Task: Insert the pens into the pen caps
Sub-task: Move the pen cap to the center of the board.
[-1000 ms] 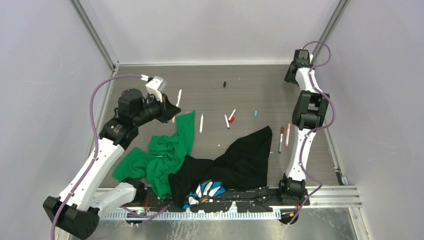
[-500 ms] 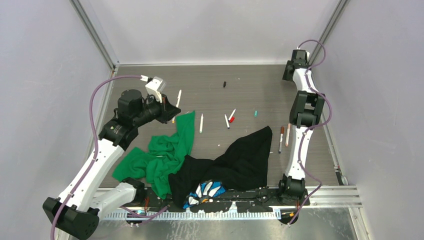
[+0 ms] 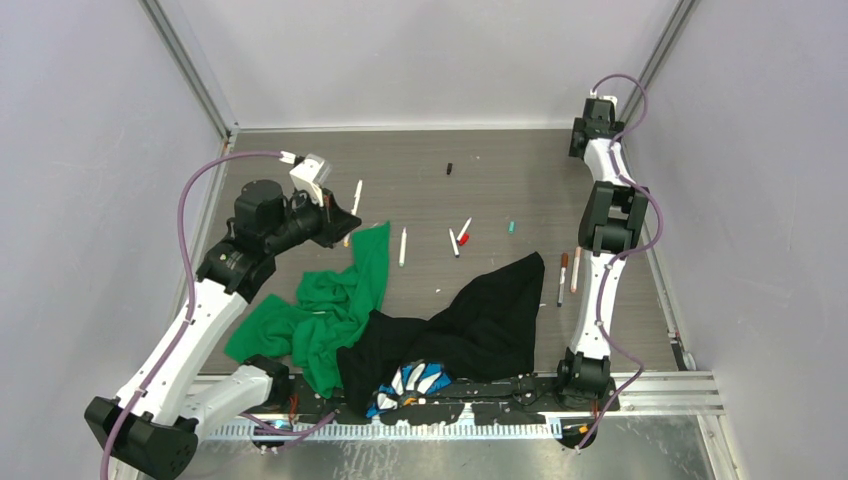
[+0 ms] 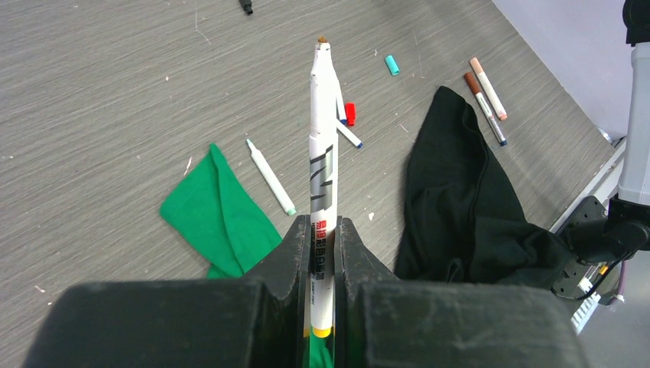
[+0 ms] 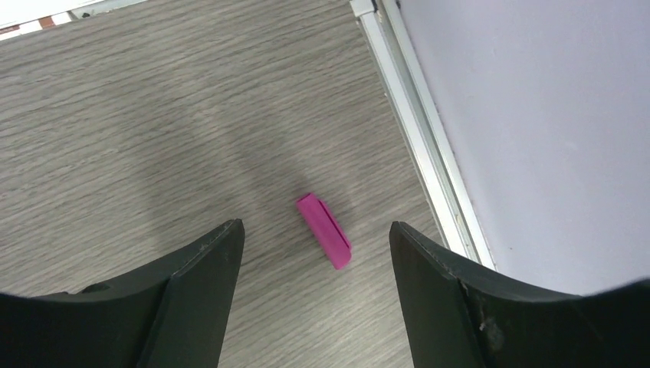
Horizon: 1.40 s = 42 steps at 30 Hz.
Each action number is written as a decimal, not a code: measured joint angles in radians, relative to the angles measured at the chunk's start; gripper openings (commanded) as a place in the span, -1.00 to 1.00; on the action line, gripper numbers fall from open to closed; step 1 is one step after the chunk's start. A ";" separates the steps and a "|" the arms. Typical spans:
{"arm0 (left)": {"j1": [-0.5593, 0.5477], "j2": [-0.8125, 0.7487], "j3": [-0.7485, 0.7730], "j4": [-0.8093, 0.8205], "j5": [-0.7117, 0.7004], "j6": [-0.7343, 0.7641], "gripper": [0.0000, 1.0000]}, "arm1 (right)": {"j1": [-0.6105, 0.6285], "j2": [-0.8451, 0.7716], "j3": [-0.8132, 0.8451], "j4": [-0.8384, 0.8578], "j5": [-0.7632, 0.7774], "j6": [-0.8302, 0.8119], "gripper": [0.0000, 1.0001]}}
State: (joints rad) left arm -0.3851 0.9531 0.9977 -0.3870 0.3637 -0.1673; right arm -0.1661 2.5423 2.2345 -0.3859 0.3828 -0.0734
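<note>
My left gripper (image 4: 323,230) is shut on a white pen (image 4: 322,153) with a yellow rear end and a brownish tip; it hangs over the table's left side (image 3: 340,222). Loose pens lie mid-table (image 3: 403,246) (image 3: 453,242) and two at the right (image 3: 562,278). A red cap (image 3: 463,238), a teal cap (image 3: 511,227) and a black cap (image 3: 450,168) lie apart from them. My right gripper (image 5: 314,227) is open in the back right corner (image 3: 590,110), with a magenta cap (image 5: 324,229) on the table under the gap. The arm hides that cap in the top view.
A crumpled green cloth (image 3: 330,310) and a black cloth (image 3: 480,320) cover the near middle of the table. An aluminium rail (image 5: 418,146) and the wall run just right of the magenta cap.
The right gripper's jaws have spread wider and the arm has shifted slightly toward the back corner. The left arm and its pen have not moved.
</note>
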 measured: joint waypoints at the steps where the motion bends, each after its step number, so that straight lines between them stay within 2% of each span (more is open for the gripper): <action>1: 0.000 0.000 0.000 0.000 0.000 0.000 -1.00 | -0.002 0.003 0.000 0.002 -0.008 -0.004 0.44; 13: 0.000 0.006 -0.002 0.001 0.003 0.000 -0.99 | -0.060 0.027 -0.047 0.105 -0.159 -0.038 0.41; 18: 0.000 0.026 -0.002 0.001 0.007 0.000 -1.00 | -0.072 0.027 -0.049 0.116 -0.229 -0.067 0.23; 23: 0.000 0.036 -0.002 0.001 0.008 0.000 -1.00 | -0.080 0.025 -0.062 0.121 -0.290 -0.059 0.15; 32: 0.000 0.035 -0.002 0.001 0.012 -0.002 -0.99 | -0.090 -0.032 -0.188 0.191 -0.317 -0.003 -0.07; 42: 0.000 0.026 -0.006 0.002 0.019 -0.005 -0.99 | -0.092 -0.069 -0.238 0.174 -0.350 -0.006 -0.31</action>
State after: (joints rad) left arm -0.3855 0.9794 0.9913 -0.3851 0.3828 -0.1719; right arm -0.2577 2.4737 1.9965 -0.2119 0.0330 -0.0795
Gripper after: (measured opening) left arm 0.070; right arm 0.387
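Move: The pink pen cap lies about 5 cm below the right hand, almost under it, perhaps 1 cm ahead. The table's side rail runs some 7 cm to that hand's right; the teal cap is roughly 27 cm to its left and 19 cm back, the peach pen about 12 cm left and 30 cm back. From the left hand, still holding its pen, the pink cap is some 65 cm right, 36 cm ahead and 27 cm lower. The right hand brings its open fingers down on either side of the pink cap, sinking about 3.5 cm. It first edges a centimetre or so forward and right, then eases back about 2 cm and left again, turning some 15 degrees, left side rising and counter-clockwise. The fingers narrow from three quarters open to about 40 percent, the right one coming close to the cap; no grip yet. ##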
